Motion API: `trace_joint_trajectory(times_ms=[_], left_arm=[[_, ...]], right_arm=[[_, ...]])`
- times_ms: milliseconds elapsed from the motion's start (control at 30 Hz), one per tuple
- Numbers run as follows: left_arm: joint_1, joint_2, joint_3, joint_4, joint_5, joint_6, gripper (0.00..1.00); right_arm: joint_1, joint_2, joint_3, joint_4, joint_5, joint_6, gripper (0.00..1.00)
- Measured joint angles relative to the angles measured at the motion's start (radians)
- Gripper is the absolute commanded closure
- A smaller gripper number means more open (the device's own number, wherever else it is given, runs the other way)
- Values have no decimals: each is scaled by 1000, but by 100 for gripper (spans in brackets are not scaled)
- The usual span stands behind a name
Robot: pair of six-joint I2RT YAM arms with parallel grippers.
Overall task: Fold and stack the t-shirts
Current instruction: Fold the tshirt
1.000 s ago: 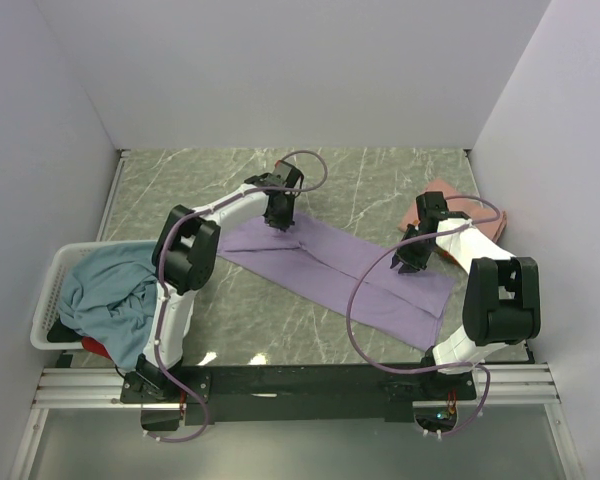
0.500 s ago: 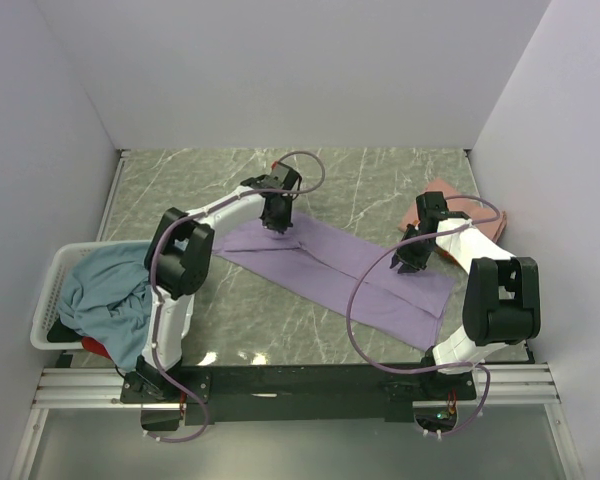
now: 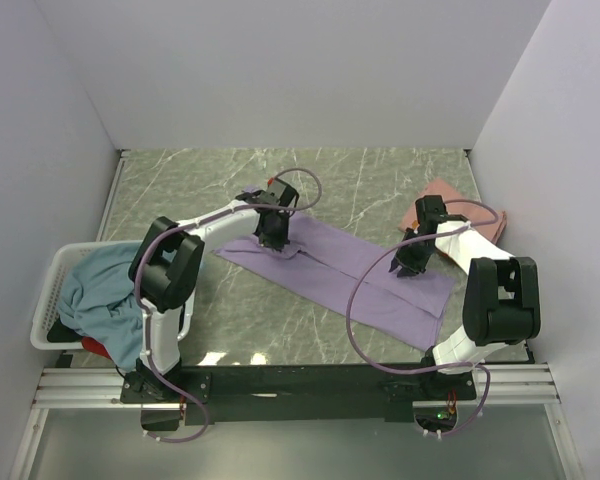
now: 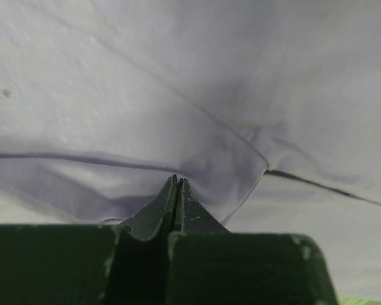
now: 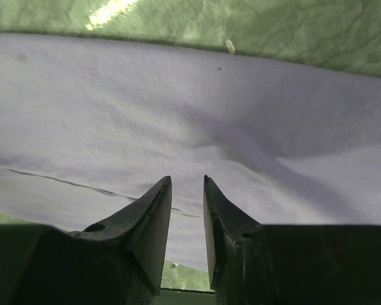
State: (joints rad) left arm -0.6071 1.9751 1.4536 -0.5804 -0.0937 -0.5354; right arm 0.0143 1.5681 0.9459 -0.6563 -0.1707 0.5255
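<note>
The lavender t-shirt (image 3: 350,278) lies folded into a long strip slanting across the table. My left gripper (image 3: 273,241) is at its far left end, shut with the tips (image 4: 176,180) pinched into the lavender cloth (image 4: 178,76), which wrinkles around them. My right gripper (image 3: 405,267) hovers over the strip's right part, jaws a little apart (image 5: 187,181) with nothing between them and the lavender cloth (image 5: 178,108) below. The salmon-pink t-shirt (image 3: 448,203) lies folded at the back right. The teal-blue t-shirt (image 3: 105,292) is heaped in the basket, with the red t-shirt (image 3: 94,347) peeking out beneath it.
A white slatted basket (image 3: 48,300) stands at the left edge, near the left arm's base. White walls close in the marble table (image 3: 200,185) on three sides. A black rail (image 3: 300,378) runs along the near edge.
The left gripper closed fully and moved toward the near side, dragging the shirt's far left end with it. The right gripper has stayed put.
</note>
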Motion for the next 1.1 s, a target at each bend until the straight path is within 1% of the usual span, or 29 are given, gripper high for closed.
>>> trace_joint_trajectory(times_ms=[67,167,200,233,367,400,600,733,833,967,1100], left_arm=[[-6,0,-19,-1,3,-8,99],[-12,-3,-33,-1,7,-18,93],[-14,-7,-37,0,7,-24,86],[-15,-12,-42,0,8,-27,83],[-24,-44,-68,0,10,-53,67],[-27,-54,-76,0,12,-57,65],[-45,-128,-142,7,54,-96,64],[-47,-178,-166,5,81,-122,60],[-40,-206,-166,5,86,-139,59],[14,-219,-166,8,106,-147,58],[130,-219,-165,20,130,-154,57]], right_arm=[[0,0,-8,-2,0,0,66],[0,0,-14,1,0,-3,66],[0,0,-16,2,-1,-4,66],[0,0,-17,2,-1,-5,66],[0,0,-18,3,-4,-11,66],[0,0,-18,3,-5,-12,66],[0,0,-18,6,-7,-21,66],[0,0,-18,6,-7,-23,66],[6,0,-13,2,-2,-27,66],[47,0,30,-26,35,-37,66],[151,-3,103,-31,58,-44,66]])
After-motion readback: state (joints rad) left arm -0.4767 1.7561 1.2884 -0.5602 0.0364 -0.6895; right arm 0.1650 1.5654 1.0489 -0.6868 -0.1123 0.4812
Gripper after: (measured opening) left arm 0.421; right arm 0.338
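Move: Just behind the left hand lies the spot on the purple t-shirt to which the pinched flap is being drawn, about 3 cm back, straight behind and 2 cm lower; the fold's inner corner is some 5 cm to its right, level with it. The basket with the blue t-shirt stands about 31 cm left and 12 cm back. From the right hand that spot is roughly 28 cm left and 4 cm ahead; the pink t-shirt is some 10 cm right and 11 cm ahead. Drawing the pinched flap a last bit back and slightly down onto the purple t-shirt, the left hand opens its fingers to let go and keeps backing, about 5 cm in all. It then rises clear and swings left and forward over the cloth, turning slightly counter-clockwise. Late on, the right hand, fingers still part open, lifts and goes about 4 cm left over the shirt. ##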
